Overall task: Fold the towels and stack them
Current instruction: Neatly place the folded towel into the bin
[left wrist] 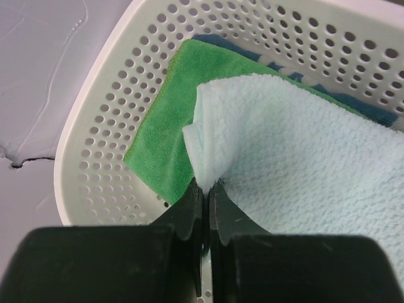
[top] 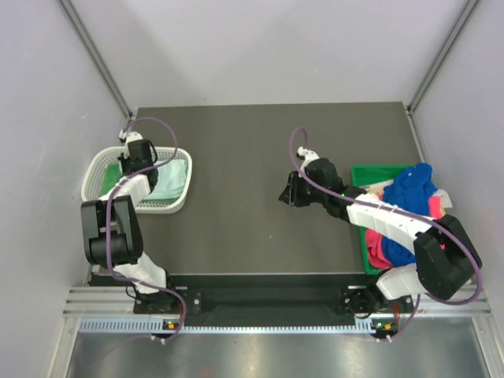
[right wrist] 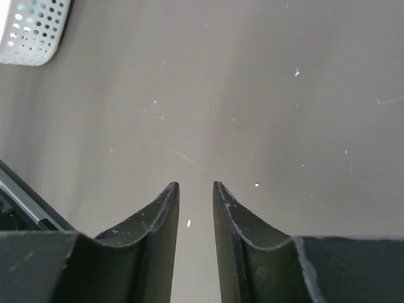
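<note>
In the white mesh basket (top: 101, 165) (left wrist: 95, 151) a pale mint-white towel (left wrist: 303, 151) (top: 169, 179) lies folded on top of a green towel (left wrist: 167, 126) and a blue-and-white patterned towel (left wrist: 379, 113). My left gripper (left wrist: 206, 184) (top: 128, 161) is shut on the mint towel's near corner, which stands pinched up. My right gripper (right wrist: 196, 184) (top: 285, 194) hovers over the bare dark table (right wrist: 252, 95), jaws apart with nothing between them. At the right, a royal blue towel (top: 413, 185) and a pink/red towel (top: 378, 250) lie heaped in the green bin (top: 364, 172).
The basket's corner (right wrist: 31, 31) shows at the top left of the right wrist view. Grey walls enclose the table on three sides. The arm bases stand along the near edge.
</note>
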`<control>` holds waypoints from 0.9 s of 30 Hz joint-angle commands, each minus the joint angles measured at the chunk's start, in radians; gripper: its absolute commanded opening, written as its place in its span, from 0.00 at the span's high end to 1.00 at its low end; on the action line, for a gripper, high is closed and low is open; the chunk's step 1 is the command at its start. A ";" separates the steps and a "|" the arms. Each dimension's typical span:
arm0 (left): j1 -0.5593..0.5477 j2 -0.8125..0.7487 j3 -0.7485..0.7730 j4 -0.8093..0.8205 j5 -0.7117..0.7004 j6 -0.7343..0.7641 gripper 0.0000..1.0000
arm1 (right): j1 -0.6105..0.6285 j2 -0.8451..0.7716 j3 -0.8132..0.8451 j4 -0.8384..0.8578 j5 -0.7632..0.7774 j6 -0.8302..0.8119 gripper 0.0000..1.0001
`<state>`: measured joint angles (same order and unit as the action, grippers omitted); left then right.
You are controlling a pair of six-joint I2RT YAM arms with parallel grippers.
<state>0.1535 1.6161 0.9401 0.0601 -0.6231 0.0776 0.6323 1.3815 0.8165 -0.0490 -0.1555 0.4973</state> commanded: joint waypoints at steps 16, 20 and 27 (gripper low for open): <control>0.064 0.064 0.114 0.051 -0.029 -0.044 0.97 | 0.009 0.007 -0.007 0.041 0.017 -0.025 0.72; 0.066 0.082 0.131 0.020 -0.033 -0.119 0.67 | 0.009 0.008 -0.007 0.041 0.019 -0.026 0.72; 0.064 0.038 0.135 -0.015 -0.050 -0.191 0.46 | 0.012 0.002 -0.008 0.041 0.028 -0.031 0.72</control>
<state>0.2138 1.7020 1.0344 0.0517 -0.6449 -0.0463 0.6327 1.3865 0.8112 -0.0486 -0.1402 0.4877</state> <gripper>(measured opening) 0.523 0.284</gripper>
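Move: The light towel hangs by its left edge from the shut left fingers, its middle about 10 cm to their right and 5 cm back. It is to go onto the green towel in the white bin: that one's middle is some 6 cm right of the left hand, 5 cm back and 5 cm below, with the bin's middle at nearly the same spot. From the idle right hand the green towel lies about 40 cm left, 4 cm ahead and roughly 8 cm lower. The light towel's pinched edge is drawn about 3 cm farther left and slightly forward over the green towel by the left hand, which dips a touch, rises a good centimetre and then sinks back as much. With the sideways travel done, the fingers open to about half and let go of the edge, the wrist turning slightly counter-clockwise. ##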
